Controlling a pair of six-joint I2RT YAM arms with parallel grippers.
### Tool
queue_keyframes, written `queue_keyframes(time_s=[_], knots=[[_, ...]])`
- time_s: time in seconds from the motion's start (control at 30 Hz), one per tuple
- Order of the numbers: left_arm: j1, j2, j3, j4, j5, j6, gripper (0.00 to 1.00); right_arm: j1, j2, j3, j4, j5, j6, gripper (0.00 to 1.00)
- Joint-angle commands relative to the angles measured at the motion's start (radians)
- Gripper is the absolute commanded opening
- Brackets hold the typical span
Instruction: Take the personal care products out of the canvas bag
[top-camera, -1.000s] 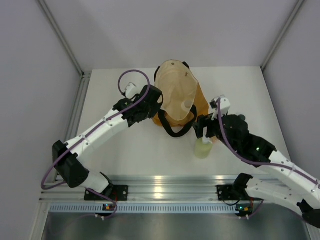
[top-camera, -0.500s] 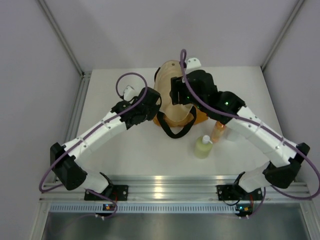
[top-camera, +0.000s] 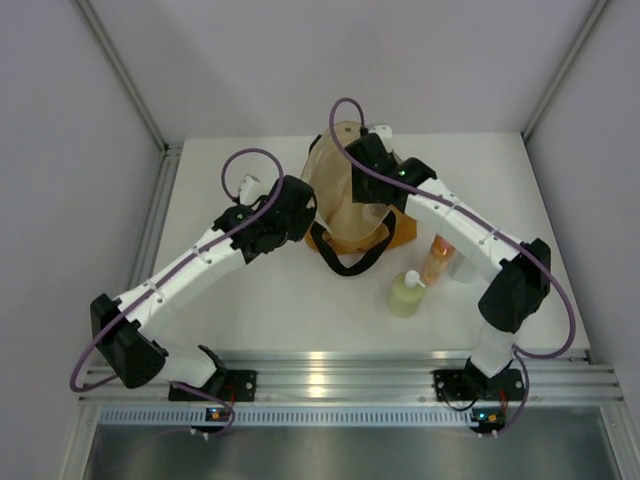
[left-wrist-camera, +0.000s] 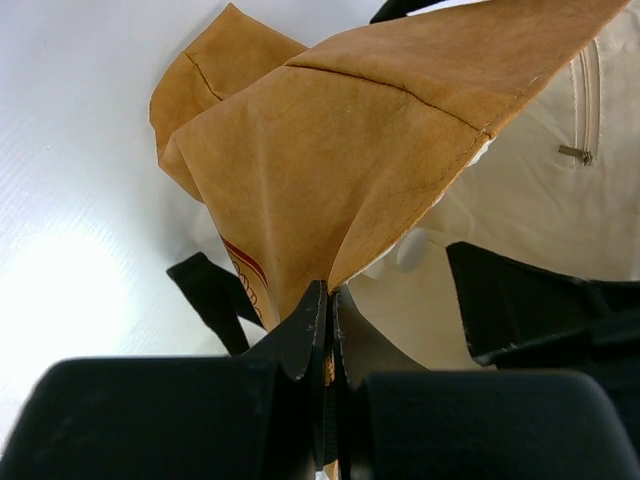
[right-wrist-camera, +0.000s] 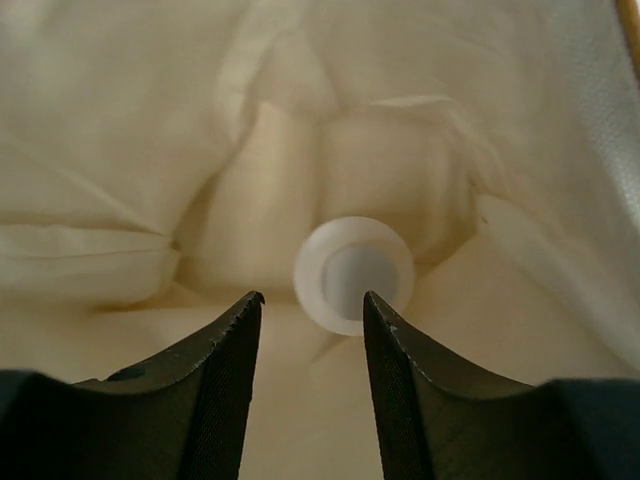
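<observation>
The mustard canvas bag lies mid-table with its mouth held open. My left gripper is shut on the bag's edge, at the bag's left side. My right gripper reaches into the cream-lined mouth. Its jaws stand apart with nothing between them. Just beyond the fingertips a round cream jar rests in the lining's folds, slightly right of the gap. On the table to the right of the bag stand the orange bottle and the pale-green pump bottle.
The bag's black loop handle lies on the table toward me. The right forearm crosses above the orange bottle. Grey walls enclose the table on three sides, and an aluminium rail runs along the near edge.
My right arm swung from beside the bottles on the table to the left and into the bag's mouth, and its jaws narrowed. The left gripper kept its hold on the bag's edge.
</observation>
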Motion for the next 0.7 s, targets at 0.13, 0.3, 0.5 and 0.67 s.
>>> queue_keyframes(time_s=[0.13, 0.3, 0.5, 0.67], knots=[[0.000, -0.023, -0.006, -0.004, 0.000, -0.031, 0.00, -0.044, -0.013, -0.064, -0.076, 0.136, -0.039, 0.45], [-0.002, 0.008, -0.022, -0.003, 0.039, -0.043, 0.00, -0.049, -0.027, -0.114, -0.076, 0.156, -0.065, 0.58], [-0.017, 0.048, -0.023, -0.004, 0.044, -0.022, 0.00, -0.049, -0.004, -0.136, -0.073, 0.172, -0.085, 0.70], [-0.051, 0.039, -0.057, -0.004, -0.002, -0.023, 0.00, -0.053, 0.010, -0.110, -0.056, 0.148, -0.111, 0.77]])
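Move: The last bottle, with a round white cap, stands inside the canvas bag, its middle about 3 cm ahead of the right hand, 2 cm to its right and some 8 cm below. The bag rim in the left fingers is roughly 11 cm to the right hand's left and 5 cm back. On the table, the green bottle stands about 16 cm back and 8 cm right, the orange bottle 8 cm back and 15 cm right. From the left hand the white-capped bottle lies some 13 cm right, 8 cm ahead, 8 cm below. Rightwards about 6 cm and down about 5 cm, the right hand sinks inside the bag's mouth closer to the white cap, rolling some 15 degrees so its left side dips; it eases to a stop as its fingers spread from under half to about three-quarters open. The left hand keeps its pinch on the bag rim and, late on, lowers it about 2.5 cm, drifting slightly right. ##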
